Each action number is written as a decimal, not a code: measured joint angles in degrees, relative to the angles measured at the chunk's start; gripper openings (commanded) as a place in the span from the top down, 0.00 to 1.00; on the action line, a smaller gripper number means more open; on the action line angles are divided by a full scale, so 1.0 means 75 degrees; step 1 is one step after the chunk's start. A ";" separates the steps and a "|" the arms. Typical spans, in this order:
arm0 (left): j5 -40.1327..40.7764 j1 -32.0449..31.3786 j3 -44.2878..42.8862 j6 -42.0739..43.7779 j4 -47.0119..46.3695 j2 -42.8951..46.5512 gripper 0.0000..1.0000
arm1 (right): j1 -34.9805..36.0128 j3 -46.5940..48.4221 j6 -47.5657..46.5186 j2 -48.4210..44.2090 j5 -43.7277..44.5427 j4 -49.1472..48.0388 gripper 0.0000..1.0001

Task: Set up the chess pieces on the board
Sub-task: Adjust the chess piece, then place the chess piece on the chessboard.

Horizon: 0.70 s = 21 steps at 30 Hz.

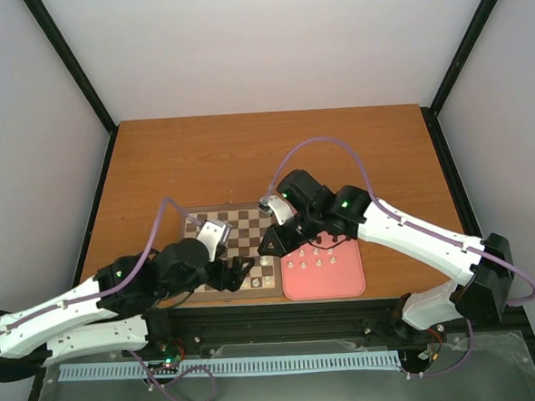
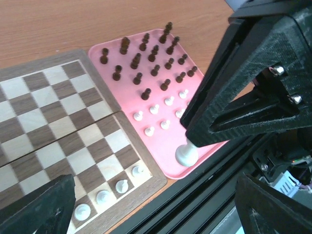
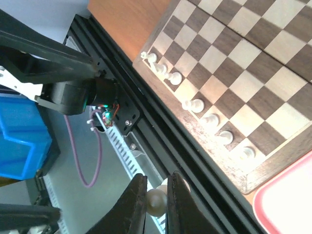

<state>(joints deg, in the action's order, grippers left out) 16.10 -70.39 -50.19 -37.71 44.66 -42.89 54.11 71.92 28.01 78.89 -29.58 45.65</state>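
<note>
The board lies at the table's near edge, with several white chess pieces lined along its near row. Beside it, a pink tray holds several dark pieces and small white pieces. My right gripper is shut on a white piece, which hangs over the board's right side. The left gripper stands wide open with nothing in it, above the middle of the board. In the top view, the arms hide most pieces.
A black aluminium rail runs along the table's near edge, with a white slotted cable duct below it. A blue bin and a purple cable lie below that edge. Both grippers hang close together over the board.
</note>
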 measured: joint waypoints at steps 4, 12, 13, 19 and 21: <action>0.0583 0.0000 -0.0629 -0.0632 0.0968 0.0026 0.00 | 0.0000 0.0038 -0.0207 0.0000 0.0431 0.0000 0.97; 0.2486 0.0000 -0.2585 -0.2664 0.3754 -0.0090 0.00 | 0.0227 -0.0093 -0.0702 0.0096 0.1568 -0.0125 0.97; 0.2751 0.0000 -0.2766 -0.2935 0.4054 -0.0178 0.00 | 0.0379 -0.0099 -0.0775 0.0187 0.1760 -0.0189 0.97; 0.3958 0.0000 -0.2579 -0.4322 0.5377 -0.0367 0.00 | 0.1524 0.0108 -0.1026 0.1247 0.2690 -0.0536 0.97; 0.4179 0.0000 -0.2244 -0.4546 0.5520 -0.0146 0.00 | 0.2022 0.0332 -0.1026 0.1731 0.3139 -0.0720 0.97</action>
<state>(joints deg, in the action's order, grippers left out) 47.44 -70.39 -67.02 -71.81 86.06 -43.99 69.28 74.41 20.32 91.88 -6.04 40.25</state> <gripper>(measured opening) 0.997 0.064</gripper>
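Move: The white piece already hangs in the right gripper. The empty square it is bound for, in the board's near row, lies about 11 cm to that hand's left, 1 cm back and 20 cm below. The row's white pieces flank it: one roughly 14 cm to the hand's left, one 8 cm left, both about 1 cm back and at the square's height. From the emptied left gripper, the square is some 7 cm left, level fore and aft, 22 cm below. The white piece, still pinched in the right gripper, first goes forward about 2 cm, then swings down, left and back towards the gap in the near row, ending some 7 cm lower, while the fingers tip to point more steeply down. The left hand, wide open, clears off about 15 cm to its left, rising and then partly sinking, and turns some 40 degrees counter-clockwise. ##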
